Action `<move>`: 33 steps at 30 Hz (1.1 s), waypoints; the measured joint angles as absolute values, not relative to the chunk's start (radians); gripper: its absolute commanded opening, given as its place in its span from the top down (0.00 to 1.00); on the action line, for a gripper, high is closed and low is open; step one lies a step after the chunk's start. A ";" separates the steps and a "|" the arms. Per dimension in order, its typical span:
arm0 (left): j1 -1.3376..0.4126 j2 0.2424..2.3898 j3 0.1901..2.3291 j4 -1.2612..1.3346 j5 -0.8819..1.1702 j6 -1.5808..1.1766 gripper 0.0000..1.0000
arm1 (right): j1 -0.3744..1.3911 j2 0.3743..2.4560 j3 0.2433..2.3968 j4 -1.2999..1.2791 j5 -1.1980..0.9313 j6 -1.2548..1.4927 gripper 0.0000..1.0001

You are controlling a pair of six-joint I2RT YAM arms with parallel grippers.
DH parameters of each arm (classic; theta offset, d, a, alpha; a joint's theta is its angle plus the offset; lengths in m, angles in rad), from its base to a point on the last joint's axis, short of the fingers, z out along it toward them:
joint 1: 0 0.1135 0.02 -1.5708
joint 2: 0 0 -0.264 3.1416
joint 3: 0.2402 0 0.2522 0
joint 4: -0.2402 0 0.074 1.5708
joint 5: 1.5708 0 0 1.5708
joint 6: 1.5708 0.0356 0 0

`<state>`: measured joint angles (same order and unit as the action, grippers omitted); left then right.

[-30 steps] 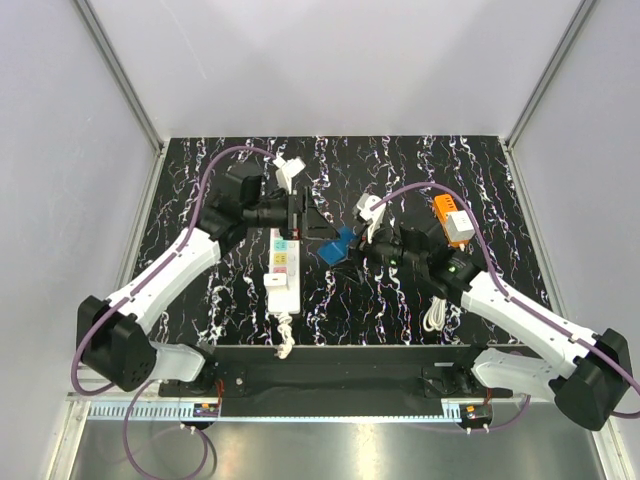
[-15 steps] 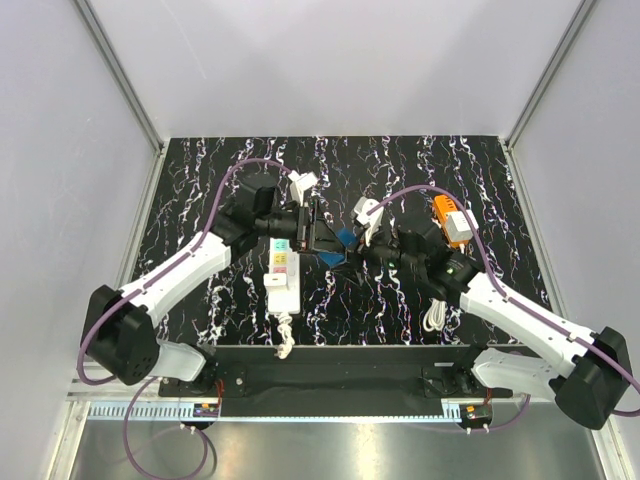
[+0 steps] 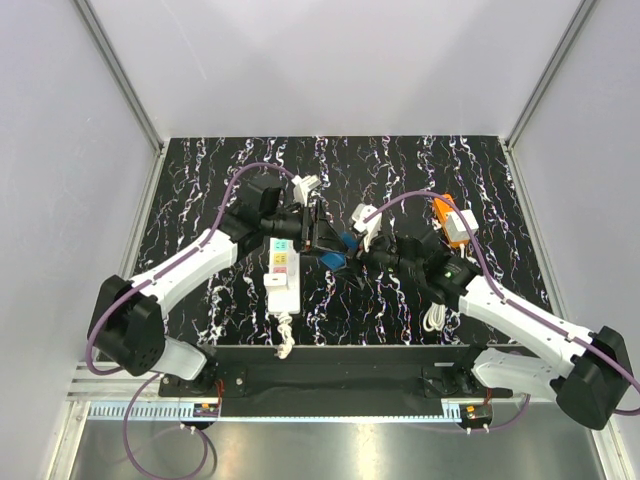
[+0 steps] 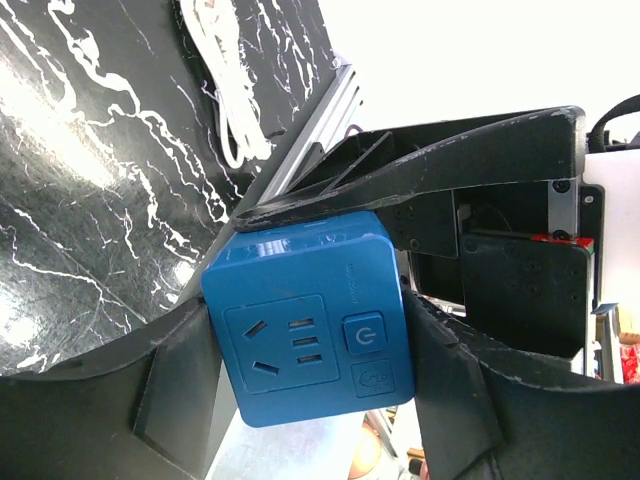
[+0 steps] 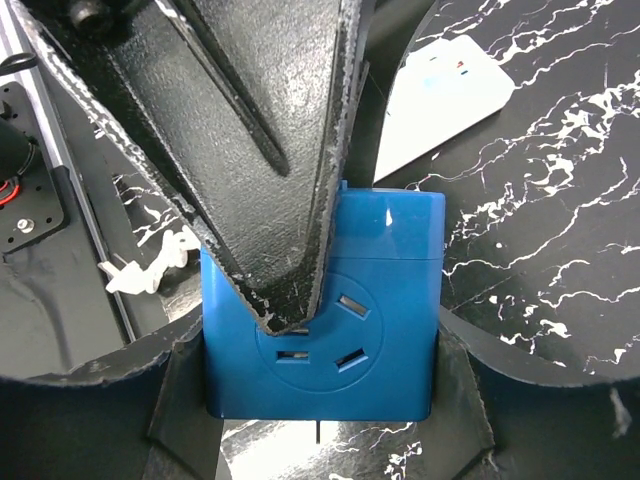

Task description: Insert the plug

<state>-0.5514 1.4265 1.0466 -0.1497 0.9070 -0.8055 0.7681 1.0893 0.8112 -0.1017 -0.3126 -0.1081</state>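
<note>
The plug, a blue cube (image 3: 341, 251) with socket faces, hangs above the table between the two arms. In the left wrist view the blue cube (image 4: 305, 330) fills the gap of my left gripper (image 4: 310, 355), and both fingers (image 4: 170, 390) press its sides. My right gripper (image 5: 320, 350) is shut on the same cube (image 5: 385, 340), one pad on each side. A finger of the left gripper (image 5: 250, 150) crosses the cube's round socket face. The white power strip (image 3: 282, 270) lies on the table just left of the cube.
An orange and white adapter (image 3: 452, 222) lies at the right, behind the right arm. A coiled white cable (image 3: 435, 318) rests near the right arm's forearm. The strip's white cord (image 3: 285, 338) trails toward the near edge. Grey walls close in the black marbled table (image 3: 200, 180).
My left arm has swung right to the blue cube and its jaws have closed in around it. The right gripper has barely moved, still gripping the cube.
</note>
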 measured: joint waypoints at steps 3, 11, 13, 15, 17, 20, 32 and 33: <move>-0.552 1.426 1.047 -0.139 0.910 -0.806 1.00 | 0.770 1.084 0.811 -0.101 -0.300 -0.106 0.55; -0.538 1.402 1.090 -0.346 0.818 -0.633 1.00 | 0.772 1.005 0.783 -0.067 -0.295 -0.020 0.00; -0.518 1.395 1.127 -0.446 0.742 -0.564 1.00 | 0.773 0.945 0.768 -0.050 -0.285 0.015 0.00; -0.493 1.388 1.165 -0.537 0.656 -0.507 1.00 | 0.772 0.881 0.749 -0.040 -0.268 0.048 0.00; -0.475 1.381 1.208 -0.628 0.531 -0.456 1.00 | 0.773 0.805 0.718 -0.020 -0.223 0.091 0.00; -0.462 1.381 1.266 -0.728 0.339 -0.398 1.00 | 0.773 0.721 0.671 -0.010 -0.125 0.166 0.00; -0.462 1.546 1.318 -0.833 -0.036 -0.395 1.00 | 0.773 0.617 0.554 -0.091 0.202 0.394 0.00; -0.462 1.560 1.314 -0.822 -0.039 -0.406 1.00 | 0.773 0.603 0.554 -0.095 0.210 0.395 0.00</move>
<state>-0.4622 1.5597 1.3136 -0.8215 -0.0391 -0.4057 0.7727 0.6029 0.5541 -0.0948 0.2100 0.3950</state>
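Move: Both grippers hold the blue plug between them. The yellow socket mid-strip lies about 11 cm ahead of the left hand, 13 cm to its left and 16 cm below; the white plug sits some 2 cm ahead and 15 cm left, the teal plug about 20 cm ahead and 13 cm left. From the right hand the yellow socket is roughly 11 cm ahead, 14 cm left and 16 cm down. The right fingers open wide and let go of the blue plug, then the hand rises about 7 cm, swings some 10 cm right turning clockwise, and sinks most of the way back. The left, keeping its grip, carries the plug about 15 cm left and 10 cm forward over the power strip, rolling its fingers from pointing right to steeply down and dropping 10 cm, mostly late. ##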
